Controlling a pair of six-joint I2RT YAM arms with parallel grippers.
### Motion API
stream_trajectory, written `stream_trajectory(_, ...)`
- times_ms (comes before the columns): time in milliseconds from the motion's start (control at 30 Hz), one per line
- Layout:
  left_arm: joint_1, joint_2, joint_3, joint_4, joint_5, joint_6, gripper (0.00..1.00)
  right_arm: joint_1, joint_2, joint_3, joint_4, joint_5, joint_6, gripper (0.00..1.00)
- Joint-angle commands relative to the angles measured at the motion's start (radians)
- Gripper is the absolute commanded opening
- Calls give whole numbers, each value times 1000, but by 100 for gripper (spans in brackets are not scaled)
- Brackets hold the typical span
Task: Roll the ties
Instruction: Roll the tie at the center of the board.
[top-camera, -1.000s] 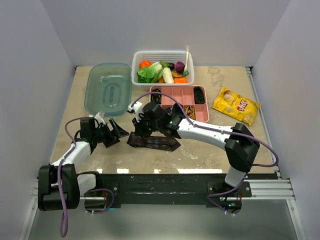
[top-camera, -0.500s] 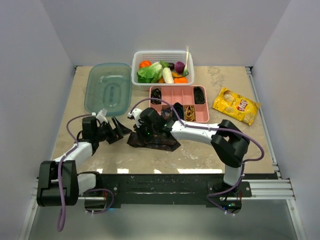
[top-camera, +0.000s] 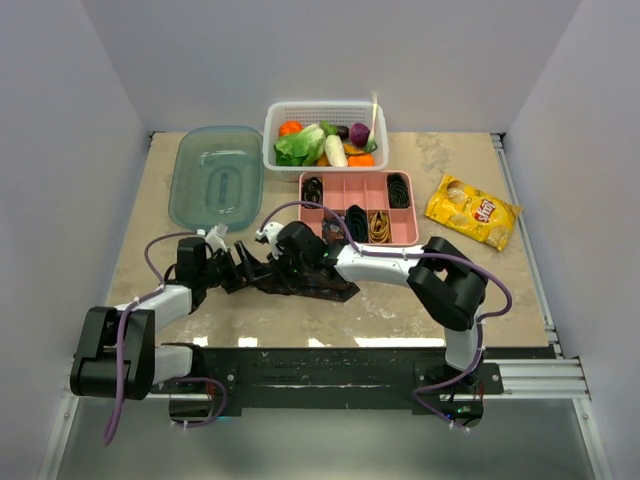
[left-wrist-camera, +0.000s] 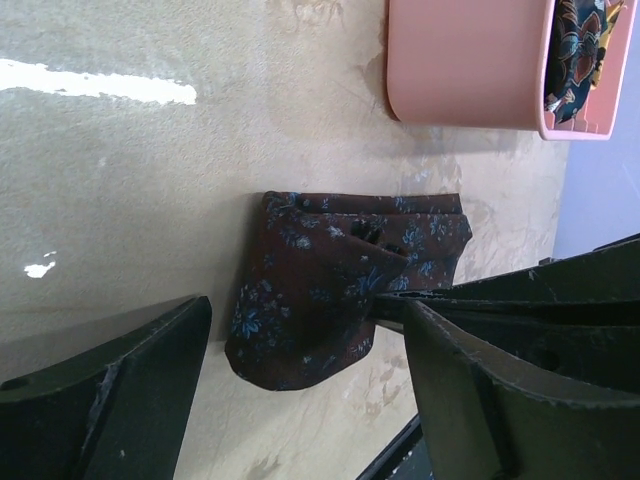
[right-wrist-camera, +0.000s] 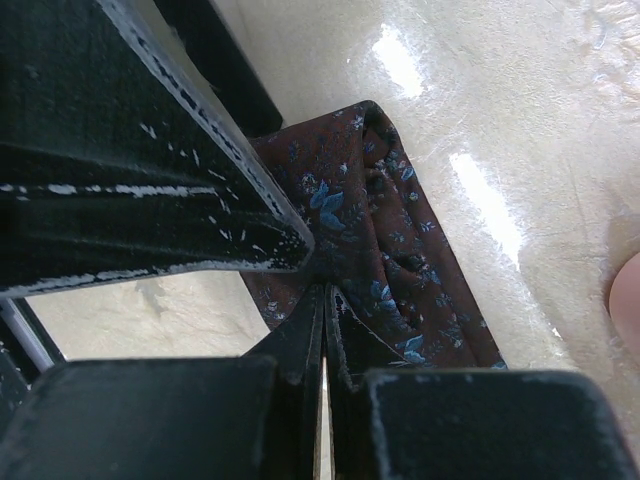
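Observation:
The dark brown-maroon tie (top-camera: 318, 286) with small blue flowers lies folded on the table; it also shows in the left wrist view (left-wrist-camera: 340, 285) and the right wrist view (right-wrist-camera: 400, 250). My right gripper (top-camera: 283, 268) is shut, its thin tips (right-wrist-camera: 323, 295) pinching the tie's left end. My left gripper (top-camera: 248, 271) is open, its tips (left-wrist-camera: 305, 312) straddling the tie's near corner without touching it. Black and gold coiled ties (top-camera: 380, 226) sit in the pink tray (top-camera: 340, 180).
The pink tray's corner (left-wrist-camera: 470, 70) lies just beyond the tie. A white basket of toy vegetables (top-camera: 325, 140) and a clear teal lid (top-camera: 217, 176) stand at the back. A yellow chip bag (top-camera: 472, 210) lies at the right.
My left gripper has moved right, up to the tie's left end. My right gripper has moved down onto that same end.

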Motion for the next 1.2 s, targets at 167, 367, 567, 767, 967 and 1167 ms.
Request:
stream_trajectory(167, -37, 81, -61, 188, -1, -14, 68, -12, 31, -25, 5, 5, 12, 0)
stream_trajectory(367, -42, 147, -92, 323, 24, -26, 52, -36, 6, -52, 34, -58, 10, 0)
stream_trajectory(567, -68, 159, -90, 372, 47, -40, 34, -41, -8, -45, 28, -89, 6, 0)
stream_trajectory(767, -70, 96, -32, 175, -16, -5, 12, -42, -44, -15, -3, -78, 13, 0)
stream_trajectory(967, -77, 29, 52, -45, -114, 47, 2, -44, -83, -2, -23, -55, 10, 0)
stream_trajectory(1167, -112, -7, 141, -203, -231, 93, 0, -44, -101, 0, -29, -46, 10, 0)
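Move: The tie's folded left end lies between the open left fingers' tips, about 3 cm right of the left hand, 1 cm ahead and some 2 cm lower. The pink box stands about 26 cm right of the left hand and 17 cm ahead, the green bin about 8 cm left of it and 24 cm ahead. From the right hand, whose shut fingertips rest on the tie, that end is about 5 cm left, 1 cm ahead and 2 cm lower. The tie's left end gets pinched as the left hand sinks and goes right about 1.5 cm each, closing its wide-open fingers on the fabric, then eases up about 1 cm and slightly left with the grip kept. The right hand keeps its shut fingertips on the tie just beside, nearly still, then rises about 1 cm and drifts as far right. ##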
